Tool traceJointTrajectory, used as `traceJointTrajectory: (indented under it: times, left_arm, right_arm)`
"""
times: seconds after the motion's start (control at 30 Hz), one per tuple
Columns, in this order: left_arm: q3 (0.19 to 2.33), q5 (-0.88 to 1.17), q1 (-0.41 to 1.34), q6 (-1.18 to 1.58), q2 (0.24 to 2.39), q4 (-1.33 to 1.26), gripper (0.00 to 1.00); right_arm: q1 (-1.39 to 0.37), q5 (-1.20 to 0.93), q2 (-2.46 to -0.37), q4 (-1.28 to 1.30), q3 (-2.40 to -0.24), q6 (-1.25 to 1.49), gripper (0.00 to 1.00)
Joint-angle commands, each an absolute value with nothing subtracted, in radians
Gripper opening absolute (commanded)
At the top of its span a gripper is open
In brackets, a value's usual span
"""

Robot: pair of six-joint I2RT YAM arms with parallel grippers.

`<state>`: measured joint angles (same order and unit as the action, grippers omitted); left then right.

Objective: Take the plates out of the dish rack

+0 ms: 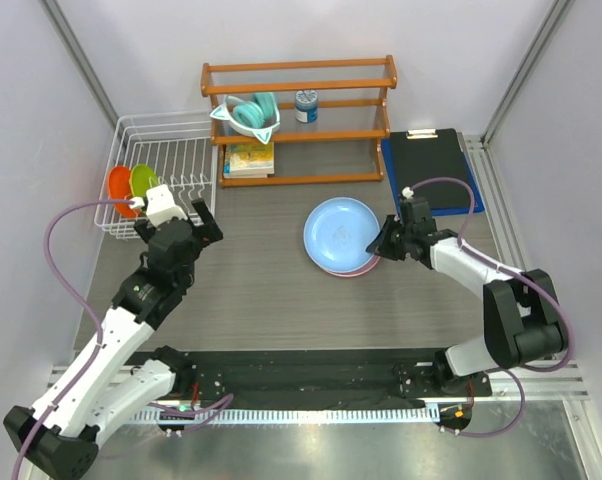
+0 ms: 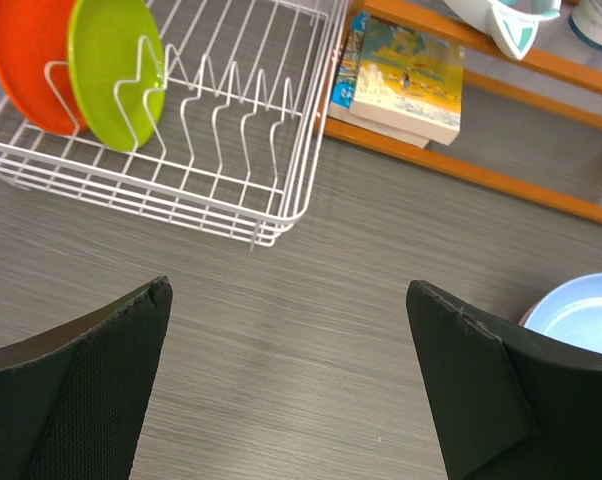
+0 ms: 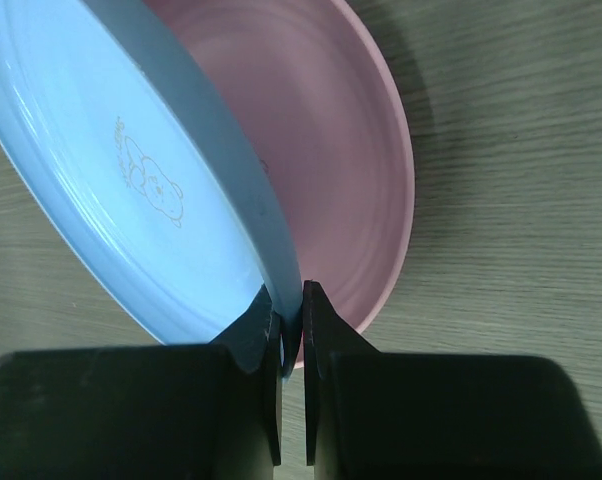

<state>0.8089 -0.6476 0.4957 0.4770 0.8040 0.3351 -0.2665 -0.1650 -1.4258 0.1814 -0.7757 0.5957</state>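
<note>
The white wire dish rack (image 1: 171,150) stands at the back left and holds an orange plate (image 1: 119,190) and a lime green plate (image 1: 144,180), both upright between its tines. My left gripper (image 1: 193,230) hovers over the table just off the rack's front right corner. It is open and holds nothing (image 2: 287,288). The light blue plate (image 1: 341,230) is over the pink plate (image 1: 356,268) at the table's middle right. My right gripper (image 1: 384,243) is shut on the blue plate's rim (image 3: 291,300), and that plate tilts over the pink plate (image 3: 331,170).
An orange-brown wooden shelf (image 1: 301,125) stands at the back, with a teal eared bowl (image 1: 249,115), a small can (image 1: 306,105) and books (image 1: 249,160) on it. A blue clipboard (image 1: 431,170) lies at the back right. Grey walls close in on both sides.
</note>
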Motion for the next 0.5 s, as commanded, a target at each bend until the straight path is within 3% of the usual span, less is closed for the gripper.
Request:
traceJointTrajectory:
  times: [0.0,0.23,0.33,0.47]
  left_arm:
    - [0.788,-0.730,0.497,0.430,0.762,0.278,0.99]
    - [0.813,-0.732,0.497,0.428,0.793,0.291,0.99]
    - [0.821,-0.736,0.497,0.428,0.808,0.298,1.00]
    - [0.825,-0.765,0.497,0.429,0.816,0.288,0.99]
  right_arm:
    - [-0.264,-0.213,-1.445,0.150,-0.818,0.618,0.02]
    - [-0.262,-0.186,-1.479,0.144,-0.827,0.618,0.05]
    - [-0.262,-0.192,-1.489,0.162,-0.839,0.609,0.21]
    - [-0.262,-0.183,-1.462,0.175,-0.842,0.597,0.52]
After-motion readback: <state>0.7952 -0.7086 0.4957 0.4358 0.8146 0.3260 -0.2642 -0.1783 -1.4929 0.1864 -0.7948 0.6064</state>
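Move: My right hand still pinches the blue plate by its near-right rim. The pink plate it is going onto has its middle about 8 cm to the left of that hand, 3 cm farther out and 4 cm below. The clipboard lies some 23 cm ahead of the hand and 16 cm to its right, the books roughly 26 cm ahead and 35 cm left. From my left hand the pink plate is about 37 cm right, 5 cm ahead and 23 cm down. I lower the blue plate about 2 cm almost straight down onto the pink one with my right hand, slowing as I go and tipping the fingers down only slightly. Once down, I part the fingers partway to free the rim, keeping them around it as the hand just begins to lift. ##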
